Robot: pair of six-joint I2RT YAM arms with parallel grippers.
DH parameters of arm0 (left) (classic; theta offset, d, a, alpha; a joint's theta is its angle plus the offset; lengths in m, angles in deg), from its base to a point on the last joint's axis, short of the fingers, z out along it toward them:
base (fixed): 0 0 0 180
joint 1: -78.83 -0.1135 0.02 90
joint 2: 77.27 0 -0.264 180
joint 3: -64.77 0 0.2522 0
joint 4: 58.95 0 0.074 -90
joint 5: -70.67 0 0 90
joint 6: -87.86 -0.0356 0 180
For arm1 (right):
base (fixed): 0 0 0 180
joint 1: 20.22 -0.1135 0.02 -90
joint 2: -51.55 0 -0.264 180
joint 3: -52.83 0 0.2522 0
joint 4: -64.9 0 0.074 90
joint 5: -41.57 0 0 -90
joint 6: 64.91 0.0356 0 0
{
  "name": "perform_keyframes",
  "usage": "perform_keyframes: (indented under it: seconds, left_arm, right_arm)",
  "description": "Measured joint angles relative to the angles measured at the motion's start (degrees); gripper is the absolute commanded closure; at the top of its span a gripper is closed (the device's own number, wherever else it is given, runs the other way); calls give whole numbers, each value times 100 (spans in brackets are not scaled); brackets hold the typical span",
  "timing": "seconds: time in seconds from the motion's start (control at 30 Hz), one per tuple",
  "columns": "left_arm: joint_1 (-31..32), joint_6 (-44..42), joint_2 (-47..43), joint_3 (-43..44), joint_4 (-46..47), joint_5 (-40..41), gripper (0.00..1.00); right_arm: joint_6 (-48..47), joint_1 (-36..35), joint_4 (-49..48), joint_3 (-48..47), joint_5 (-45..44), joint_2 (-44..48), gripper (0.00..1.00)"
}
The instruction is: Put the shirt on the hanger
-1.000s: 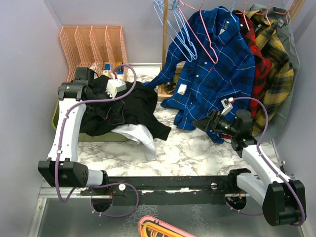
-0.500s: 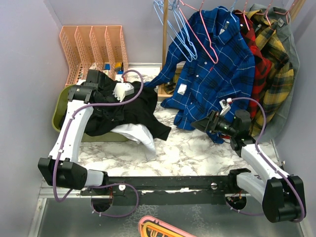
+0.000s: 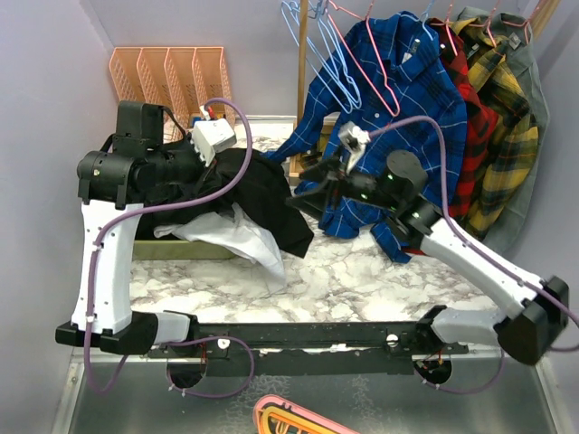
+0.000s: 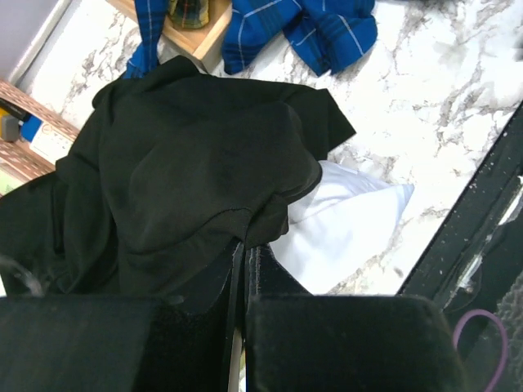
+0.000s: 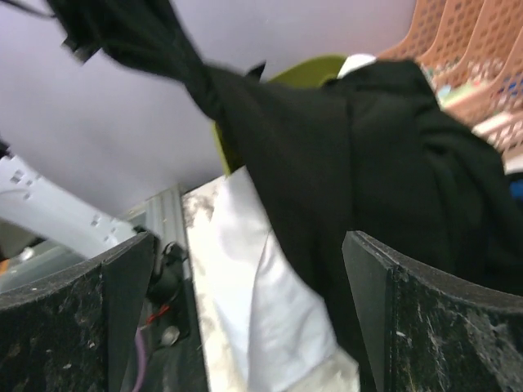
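The black shirt (image 3: pixel 262 192) hangs bunched from my left gripper (image 3: pixel 187 168), which is raised over the green bin. In the left wrist view the left gripper (image 4: pixel 245 247) is shut on a fold of the shirt (image 4: pixel 188 155), its jaws pressed together. My right gripper (image 3: pixel 304 188) is open just right of the shirt's hanging edge. In its wrist view the shirt (image 5: pixel 368 155) drapes ahead of the right gripper (image 5: pixel 249 273), nothing between the fingers (image 5: pixel 122 282). The pink hanger (image 3: pixel 391 107) hangs on the rack at the back, in front of a blue plaid shirt.
A white garment (image 3: pixel 246 240) lies under the black shirt, spilling from the green bin (image 3: pixel 194 246). Orange plastic baskets (image 3: pixel 172 80) stand at the back left. Light blue hangers (image 3: pixel 312 50), a wooden post (image 3: pixel 302 81) and plaid shirts (image 3: pixel 412 117) fill the back right.
My left gripper closed on the black shirt and lifted it up from the bin. My right arm swung left from the plaid shirts to the black shirt's edge, still open.
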Motion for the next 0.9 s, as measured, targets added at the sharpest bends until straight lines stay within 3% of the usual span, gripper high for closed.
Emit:
perform_keyframes:
  seconds: [0.43, 0.47, 0.53, 0.6, 0.63, 0.67, 0.77, 0.83, 0.9]
  left_arm:
    - [7, -103, -162, -302, -144, -227, 100]
    - [7, -105, -162, -302, -144, -236, 100]
    - [7, -103, -162, -302, -127, -243, 100]
    - [7, -94, -162, -302, -116, -243, 100]
    - [7, -85, -162, -302, -105, -245, 97]
    - [7, -72, -160, -302, -92, -249, 91]
    - [7, -4, -157, -302, -33, -245, 51]
    - [7, 98, -164, -304, 101, -120, 36]
    - [-9, 295, -203, -372, 358, 273, 29]
  right_arm:
    - [-1167, -1244, 22, -2564, -654, -3018, 2]
    - [-1180, -1316, 22, -2629, -638, -3126, 7]
    - [-1185, -1401, 17, -2667, -586, -3270, 37]
    - [-1180, -1421, -4, -2667, -540, -3357, 89]
    - [-1176, -1423, -17, -2667, -529, -3383, 98]
    - [-1172, -1421, -17, -2684, -531, -3412, 99]
    - [-1182, -1421, 48, -2874, -573, -3453, 99]
    - [-1231, -1421, 55, -2977, -671, -3416, 99]
    - [-1344, -1421, 83, -2994, -905, -3281, 99]
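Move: The black shirt's lifted fold, which the right fingers will shut on, lies about 16 cm to the right hand's left, 3 ahead and 4 below. The left hand already pinches it, with that spot some 5 cm to the left hand's right, 3 ahead and 3 below. From the right hand, the white cloth lies about 16 cm left and 8 back, the green bin about 30 left and 2 back, both some 22 down. The black shirt, held up almost still in the left hand, is met by the right hand, which swings some 16 cm left and a little forward with fingers wide open, sinking as it comes in. The right fingers shut on the fold just beyond the left fingertips, then lift about 3 cm; meanwhile the left fingers open past halfway and edge forward. ##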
